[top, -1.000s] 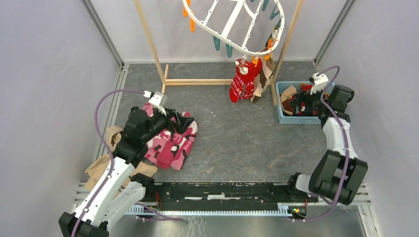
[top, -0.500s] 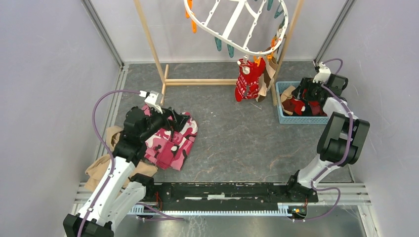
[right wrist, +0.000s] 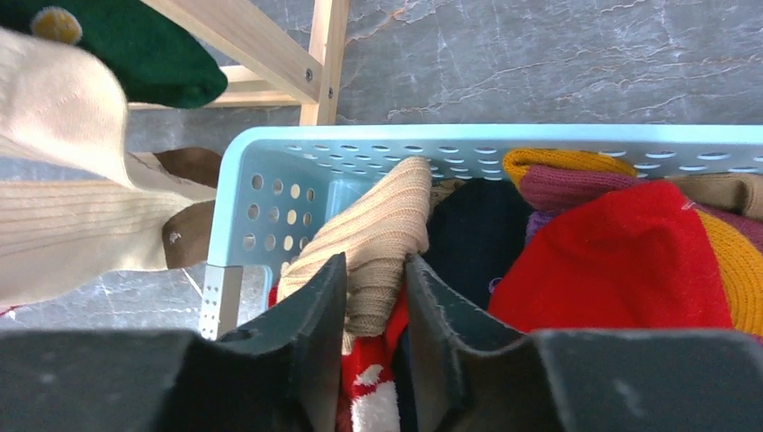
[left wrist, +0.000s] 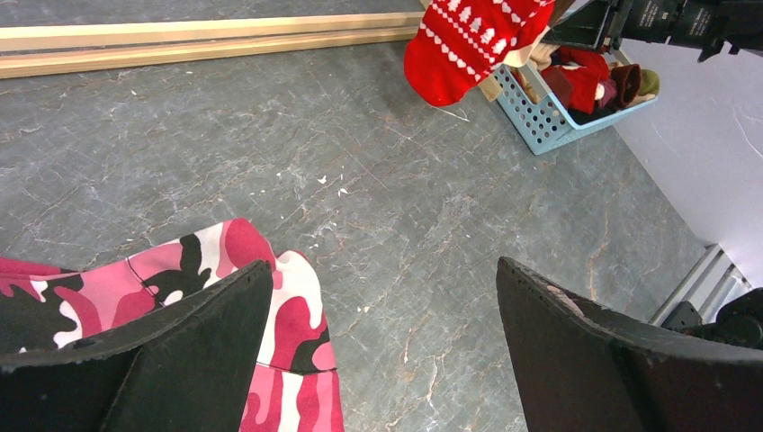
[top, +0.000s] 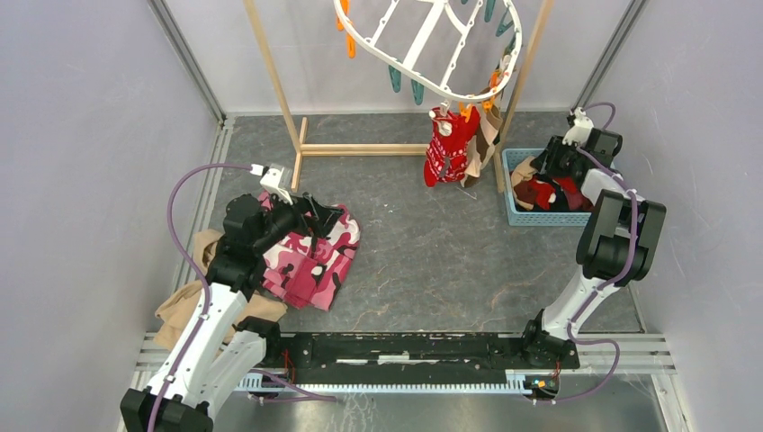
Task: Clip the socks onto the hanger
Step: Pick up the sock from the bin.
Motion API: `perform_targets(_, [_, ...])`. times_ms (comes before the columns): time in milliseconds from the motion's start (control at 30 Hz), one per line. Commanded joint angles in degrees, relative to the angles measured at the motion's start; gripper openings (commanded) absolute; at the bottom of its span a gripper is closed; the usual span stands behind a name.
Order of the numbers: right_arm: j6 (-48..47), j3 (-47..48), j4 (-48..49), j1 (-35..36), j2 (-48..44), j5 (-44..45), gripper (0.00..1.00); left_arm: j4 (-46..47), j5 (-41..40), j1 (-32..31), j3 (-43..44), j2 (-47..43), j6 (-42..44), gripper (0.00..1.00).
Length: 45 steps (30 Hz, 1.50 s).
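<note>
The white hanger (top: 423, 45) with orange and teal clips hangs at the back from the wooden rack. A red patterned sock (top: 448, 144) and a tan one dangle from its clips. More socks fill the blue basket (top: 517, 216) at the right. My right gripper (right wrist: 376, 270) reaches down into the basket, its jaws pressed against both sides of a tan ribbed sock (right wrist: 378, 229). A plain red sock (right wrist: 621, 261) and a navy one lie beside it. My left gripper (left wrist: 382, 297) hovers wide open and empty over the floor at the edge of the pink camouflage cloth (left wrist: 225, 270).
The wooden rack (top: 274, 81) has its foot bar across the back floor and one post right beside the basket. A dark green sock (right wrist: 144, 49) and a cream one (right wrist: 63, 198) hang close to my right wrist. A tan cloth (top: 193, 301) lies at the left.
My right gripper has pushed farther back into the basket and its jaws have closed in on the tan sock. The left arm barely moved.
</note>
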Motion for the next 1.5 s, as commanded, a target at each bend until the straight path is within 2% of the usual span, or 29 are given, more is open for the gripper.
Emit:
perform_targets(0, [0.4,1.4,3.4,0.1,-2.1,-0.8,0.28,3.1,2.1,0.8,-0.1,-0.1,-1.9,0.98])
perform_targets(133, [-0.2,-0.2,4.8,0.0,-5.8,-1.8,0.10,3.1,2.4,0.9,-0.1,-0.3,-2.0,0.98])
perform_targets(300, [-0.5,-2.8,5.4,-1.2,-12.4,-4.6,0.02,3.7,3.4,1.0,-0.3,-0.6,-2.2,0.98])
perform_targets(533, [-1.6,-5.9,3.7,-5.1,-22.6,-10.4,0.00,6.0,6.1,1.0,-0.9,-0.5,-3.1,0.98])
perform_targets(700, [-9.1,-6.4,-1.4,-6.3,-28.6,-15.7,0.00,8.1,8.8,1.1,-1.5,-0.5,-4.0,0.98])
perform_targets(900, [-13.2,-5.9,-3.5,-6.4,-35.5,-14.7,0.00,10.8,12.4,1.1,-2.2,-0.5,-5.1,0.98])
perform_targets(1167, [-13.1,-1.8,-4.3,-6.4,-36.8,-9.2,0.00,12.3,13.9,1.1,-2.7,-0.3,-5.9,0.98])
perform_targets(1300, [-13.0,0.0,-5.8,-6.4,-36.0,-11.8,0.00,12.8,14.7,1.1,-2.8,-0.3,-6.1,0.97])
perform_targets(1467, [-15.6,0.8,-6.6,-6.4,-39.6,-13.5,0.02,15.7,17.2,1.1,-3.7,-0.4,-7.3,0.97])
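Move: The beige sock lies between the right hand's half-closed fingers, its middle about 2 cm ahead, 1 cm left and 2 cm below. A red-and-white sock is some 4 cm back, straight in line and 4 cm lower; a red sock lies about 8 cm right, 2 cm ahead and 3 cm lower. From the left hand, the beige sock is roughly 20 cm ahead, 45 cm right and 15 cm down. The right fingers pinch the beige sock shut and lift about 23 cm, drawing back some 9 cm, tilting up. ##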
